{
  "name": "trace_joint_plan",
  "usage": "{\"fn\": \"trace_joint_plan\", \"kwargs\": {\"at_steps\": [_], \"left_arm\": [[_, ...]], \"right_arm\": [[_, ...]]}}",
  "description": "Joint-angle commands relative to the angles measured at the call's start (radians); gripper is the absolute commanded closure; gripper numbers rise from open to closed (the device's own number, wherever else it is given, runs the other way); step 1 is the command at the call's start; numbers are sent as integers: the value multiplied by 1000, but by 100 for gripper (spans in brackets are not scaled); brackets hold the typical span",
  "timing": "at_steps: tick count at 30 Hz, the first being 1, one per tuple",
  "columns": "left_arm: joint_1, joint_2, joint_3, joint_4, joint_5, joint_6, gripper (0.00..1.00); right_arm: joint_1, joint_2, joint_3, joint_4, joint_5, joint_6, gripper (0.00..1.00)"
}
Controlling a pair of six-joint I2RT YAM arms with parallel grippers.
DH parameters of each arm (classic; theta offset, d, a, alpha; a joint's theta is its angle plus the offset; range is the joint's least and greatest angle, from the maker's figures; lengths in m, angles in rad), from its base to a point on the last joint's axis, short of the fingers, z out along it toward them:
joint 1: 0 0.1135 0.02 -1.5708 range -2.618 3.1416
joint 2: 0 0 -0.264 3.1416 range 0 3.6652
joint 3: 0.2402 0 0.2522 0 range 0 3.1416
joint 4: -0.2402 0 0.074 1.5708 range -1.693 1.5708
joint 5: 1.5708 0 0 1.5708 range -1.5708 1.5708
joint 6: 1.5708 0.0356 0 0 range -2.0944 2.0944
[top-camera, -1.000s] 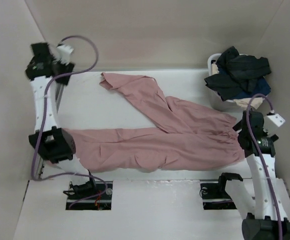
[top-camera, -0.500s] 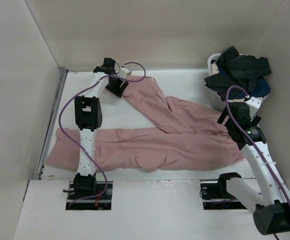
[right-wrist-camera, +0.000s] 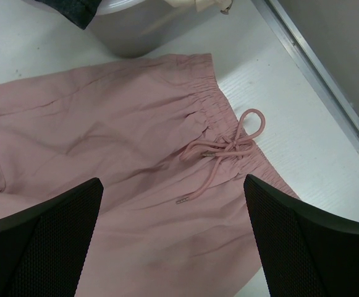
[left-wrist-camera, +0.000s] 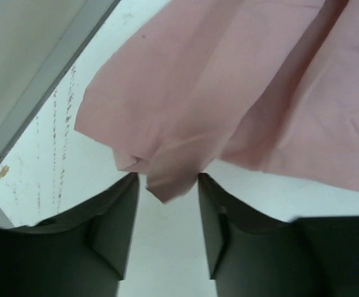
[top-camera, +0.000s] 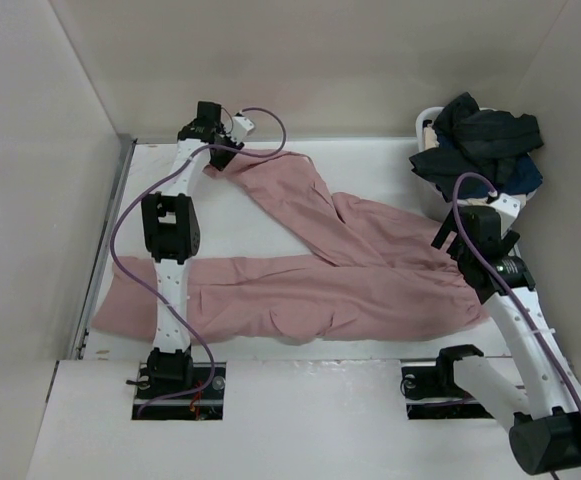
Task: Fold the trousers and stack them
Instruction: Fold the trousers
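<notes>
The dusty-pink trousers (top-camera: pixel 350 280) lie spread on the white table. One leg runs left along the front, the other slants to the back left, and the waist is at the right. My left gripper (top-camera: pixel 220 157) is at the cuff of the back leg. In the left wrist view it (left-wrist-camera: pixel 167 185) is open, with a folded tip of the cuff (left-wrist-camera: pixel 167 176) between its fingertips (left-wrist-camera: pixel 126 210). My right gripper (top-camera: pixel 467 250) hangs above the waist. In the right wrist view it (right-wrist-camera: pixel 173 182) is wide open over the gathered waistband and drawstring (right-wrist-camera: pixel 222 151), touching nothing.
A pale bin (top-camera: pixel 432 195) at the back right holds black and navy garments (top-camera: pixel 480 140) and a cream cloth; its wall shows in the right wrist view (right-wrist-camera: pixel 142 25). Metal rails run along the table's left edge (top-camera: pixel 105 240) and right edge (right-wrist-camera: pixel 315 62). Cardboard walls enclose the table.
My left arm came down from the back left corner to the back leg's cuff. The front leg now lies flat. My right gripper shifted over the waist.
</notes>
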Motion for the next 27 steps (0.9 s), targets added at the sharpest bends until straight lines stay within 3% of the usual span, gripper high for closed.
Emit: {"fn": "trace_joint_plan", "kwargs": {"at_steps": [1,7,15,27], "left_arm": [[-2,-40,34,-82,18,65,67],[8,-18,29,-118,75,29,100],[63,-187,3,115,-3,-57,100],[231,-460,-351,62,-43,-34,100]], "right_arm": [[9,1,8,23,-9,-8,0],[-37,41,-3,47,-36,-45,0],[-124,381,65,76,-102,-207,0],[-190,659,178,366,-76,-447,0]]}}
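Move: A fold at the far leg's hem of the trousers already sits between the left hand's half-open fingertips, about 1 cm ahead and 1 below. The table's far edge is some 9 cm ahead of that hand, straight on. For the right hand, the waistband's far corner lies about 14 cm ahead, 5 to the right and 16 below. The drawstring bow is 5 ahead and 6 right, at that same height; the laundry basket stands roughly 26 ahead and 4 right. Drawing back a couple of centimetres and dipping slightly, the left hand shuts on the hem fold and pinches it, then lifts it about 13 cm while carrying it some 11 cm left, towards the table's left rail, and finally back. The right hand sinks about 10 cm, tipping its wide-open fingers some 25 degrees further down, then goes forward and rightward over the waistband towards its far corner; no contact there can be seen. ##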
